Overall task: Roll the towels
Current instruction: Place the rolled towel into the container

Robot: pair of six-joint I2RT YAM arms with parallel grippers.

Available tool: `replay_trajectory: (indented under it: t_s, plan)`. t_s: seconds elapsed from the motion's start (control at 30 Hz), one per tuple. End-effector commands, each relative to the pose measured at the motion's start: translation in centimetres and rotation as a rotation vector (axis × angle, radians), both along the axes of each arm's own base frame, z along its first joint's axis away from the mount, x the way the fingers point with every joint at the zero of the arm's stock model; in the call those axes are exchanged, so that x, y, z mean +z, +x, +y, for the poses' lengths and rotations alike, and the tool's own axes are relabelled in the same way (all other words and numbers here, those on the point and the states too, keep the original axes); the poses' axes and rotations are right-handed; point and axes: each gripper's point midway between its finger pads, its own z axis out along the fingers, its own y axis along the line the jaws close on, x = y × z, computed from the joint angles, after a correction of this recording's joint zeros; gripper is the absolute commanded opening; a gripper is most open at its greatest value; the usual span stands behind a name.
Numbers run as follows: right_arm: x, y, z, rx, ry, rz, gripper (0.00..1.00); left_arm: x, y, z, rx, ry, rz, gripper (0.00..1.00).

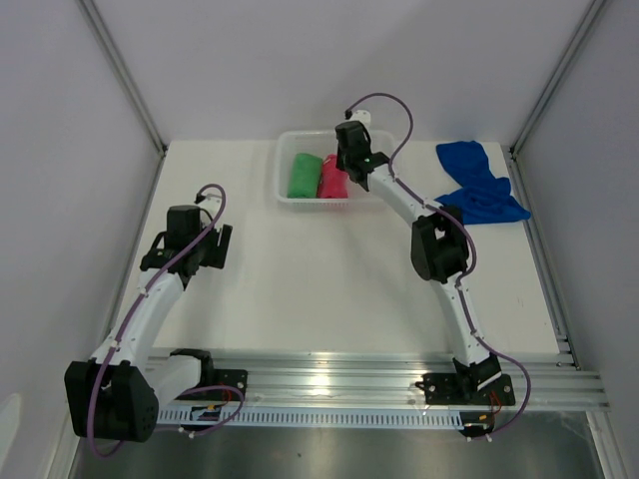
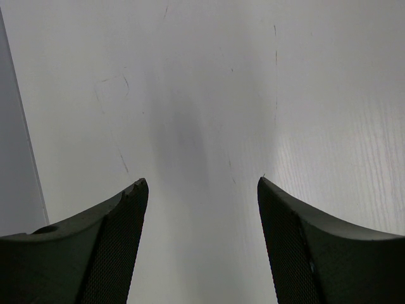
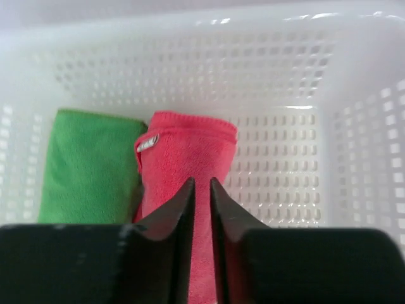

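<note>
A rolled green towel (image 1: pixel 302 175) (image 3: pixel 88 164) and a rolled pink-red towel (image 1: pixel 329 178) (image 3: pixel 190 149) lie side by side in the white slotted basket (image 1: pixel 281 170) (image 3: pixel 190 63). The blue towel (image 1: pixel 479 185) lies crumpled and unrolled on the table at the far right. My right gripper (image 1: pixel 349 165) (image 3: pixel 202 180) hovers over the basket, just above the pink-red roll. Its jaws are drawn almost together with a thin slit between them and hold nothing. My left gripper (image 1: pixel 215 249) (image 2: pixel 202 180) stands open over bare table at the left.
The basket stands at the back middle of the white table (image 1: pixel 300 289). Grey walls close in the left, right and back sides. A metal rail (image 1: pixel 379 384) with the arm bases runs along the near edge.
</note>
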Motion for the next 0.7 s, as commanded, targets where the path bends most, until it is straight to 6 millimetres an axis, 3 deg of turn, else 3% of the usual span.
replay_trajectory:
  t_s: [0.0,0.13,0.17,0.2,0.27,0.5,0.67]
  plan:
    - [6.8,1.6,-2.9,-0.144,0.064,-0.166,0.16,0.6,0.4,0.2,0.016,-0.015,-0.023,0.73]
    - [3.6,2.5,-4.0,-0.19,-0.008,-0.122,0.0,0.5,0.4,0.3,0.022,-0.013,-0.016,0.73]
    - [1.2,3.0,-4.5,-0.203,-0.035,-0.087,0.0,0.5,0.4,0.3,0.023,-0.012,-0.016,0.73]
    - [1.5,3.4,-4.3,-0.206,-0.029,-0.096,0.0,0.4,0.4,0.3,0.024,-0.013,-0.014,0.73]
    - [-0.9,3.8,-4.2,-0.202,-0.044,-0.069,0.0,0.3,0.3,0.3,0.024,-0.01,-0.008,0.72]
    - [-4.6,4.4,-2.9,-0.15,-0.044,-0.039,0.0,-0.2,0.3,0.9,0.041,-0.004,0.007,0.73]
    - [-5.4,4.7,-2.4,-0.143,-0.027,-0.04,0.0,-0.2,0.3,1.0,0.045,-0.003,0.01,0.72]
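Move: The red towel lies in the container about 9 cm below the right gripper, some 3 cm to its left and 2 cm nearer the base. The green towel is beside it, about 10 cm to the gripper's left and 2 cm back, at the same depth; the container's right wall stands roughly 12 cm to the gripper's right and 2 cm back. From the left gripper the red towel is about 28 cm ahead, 31 cm right and 9 cm lower. Shut the partly closed right gripper completely while easing it about 3.5 cm right and as far forward, rising slightly clear of the red towel and swinging it some 10 degrees clockwise. Then plunge the closed fingertips about 10 cm into the container, down beside the towel's right edge, over the bare floor. ##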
